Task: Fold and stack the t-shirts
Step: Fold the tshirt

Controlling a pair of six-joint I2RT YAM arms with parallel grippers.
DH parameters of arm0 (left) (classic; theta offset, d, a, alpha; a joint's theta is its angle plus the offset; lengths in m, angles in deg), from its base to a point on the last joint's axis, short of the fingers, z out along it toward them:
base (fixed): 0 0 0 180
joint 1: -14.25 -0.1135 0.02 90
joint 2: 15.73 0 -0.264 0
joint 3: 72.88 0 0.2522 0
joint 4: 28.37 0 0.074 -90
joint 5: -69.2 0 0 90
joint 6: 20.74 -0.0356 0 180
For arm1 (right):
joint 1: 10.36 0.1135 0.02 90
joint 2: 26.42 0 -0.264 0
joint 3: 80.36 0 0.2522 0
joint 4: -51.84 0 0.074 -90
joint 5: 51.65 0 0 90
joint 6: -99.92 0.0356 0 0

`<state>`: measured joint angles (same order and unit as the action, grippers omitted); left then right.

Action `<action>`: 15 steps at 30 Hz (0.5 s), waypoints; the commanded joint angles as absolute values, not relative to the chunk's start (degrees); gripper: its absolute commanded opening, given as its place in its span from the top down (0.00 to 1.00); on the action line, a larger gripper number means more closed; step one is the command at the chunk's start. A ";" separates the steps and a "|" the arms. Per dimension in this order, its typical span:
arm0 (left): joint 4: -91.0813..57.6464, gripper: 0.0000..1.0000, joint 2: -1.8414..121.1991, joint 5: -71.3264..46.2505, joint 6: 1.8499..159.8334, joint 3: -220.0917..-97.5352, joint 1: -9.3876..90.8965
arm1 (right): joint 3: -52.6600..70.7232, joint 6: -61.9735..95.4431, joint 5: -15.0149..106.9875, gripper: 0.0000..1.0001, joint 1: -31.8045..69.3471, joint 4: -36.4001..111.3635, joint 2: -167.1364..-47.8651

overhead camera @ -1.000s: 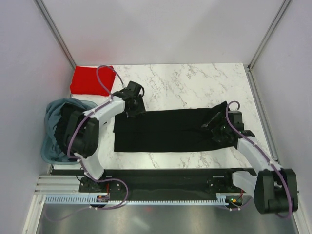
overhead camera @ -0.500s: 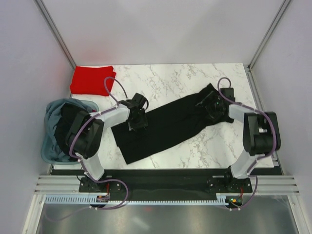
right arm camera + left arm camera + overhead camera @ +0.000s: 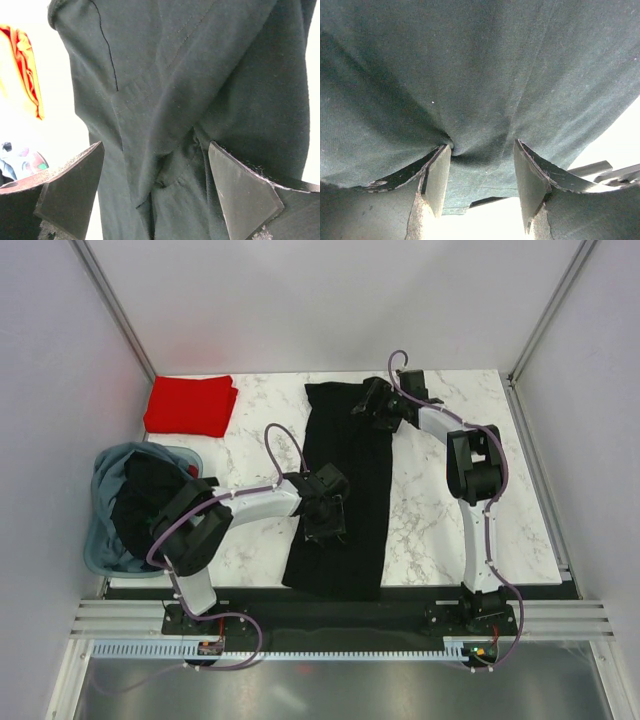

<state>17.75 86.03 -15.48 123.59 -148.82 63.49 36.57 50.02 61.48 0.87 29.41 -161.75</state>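
A large black t-shirt (image 3: 352, 465), folded into a long strip, lies across the marble table from the far edge to the near edge. My left gripper (image 3: 325, 512) rests on its near-left part, jaws apart, both fingertips pressed into the cloth (image 3: 480, 75), which puckers at the left finger (image 3: 437, 175). My right gripper (image 3: 372, 406) sits on the strip's far end, jaws wide, the cloth (image 3: 175, 75) rumpled into raised folds between them and not pinched. A bright red t-shirt (image 3: 190, 405) lies folded at the far left corner and shows as a red edge (image 3: 25, 60) in the right wrist view.
A grey-blue fabric tub (image 3: 105, 540) with dark shirts (image 3: 150, 495) in it stands at the left edge of the table. Bare marble (image 3: 450, 510) lies right of the strip. White walls close in on three sides.
The black strip has swung from lying left to right to lying far to near. My right gripper swept to the far middle with its end; my left gripper moved nearer and rightward.
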 commanded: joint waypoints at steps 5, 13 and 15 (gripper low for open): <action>16.67 0.39 88.25 -13.77 125.86 -152.65 63.56 | 43.16 45.61 64.78 0.02 1.51 21.20 -168.27; 27.83 0.40 74.65 -25.36 122.44 -158.53 64.53 | 47.30 35.50 60.59 0.02 4.24 17.61 -155.99; 30.54 0.39 71.65 -28.61 121.21 -158.54 64.53 | 44.60 34.71 55.08 0.02 4.32 14.44 -149.05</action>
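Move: The black t-shirt lies as a long strip under both hands. Its middle is about 13 cm ahead of the left hand and 3 cm to its right, and its near end about 14 cm behind that hand. From the right hand, on the shirt's far part, the middle lies some 24 cm back and 7 cm left. The laundry tub stands about 40 cm left and 7 cm ahead of the left hand; the red cloth is roughly 42 cm left of the right hand, level with it. Still touching the t-shirt with half-open fingers, the left hand drags the cloth about 1 cm to the right, then comes free and climbs some 6.5 cm, easing slightly forward as its fingers tip outward. The right hand, wide open on the far part, slides about 2 cm left, then also rises about 2 cm and draws slightly back, turning roughly 10 degrees counter-clockwise. ##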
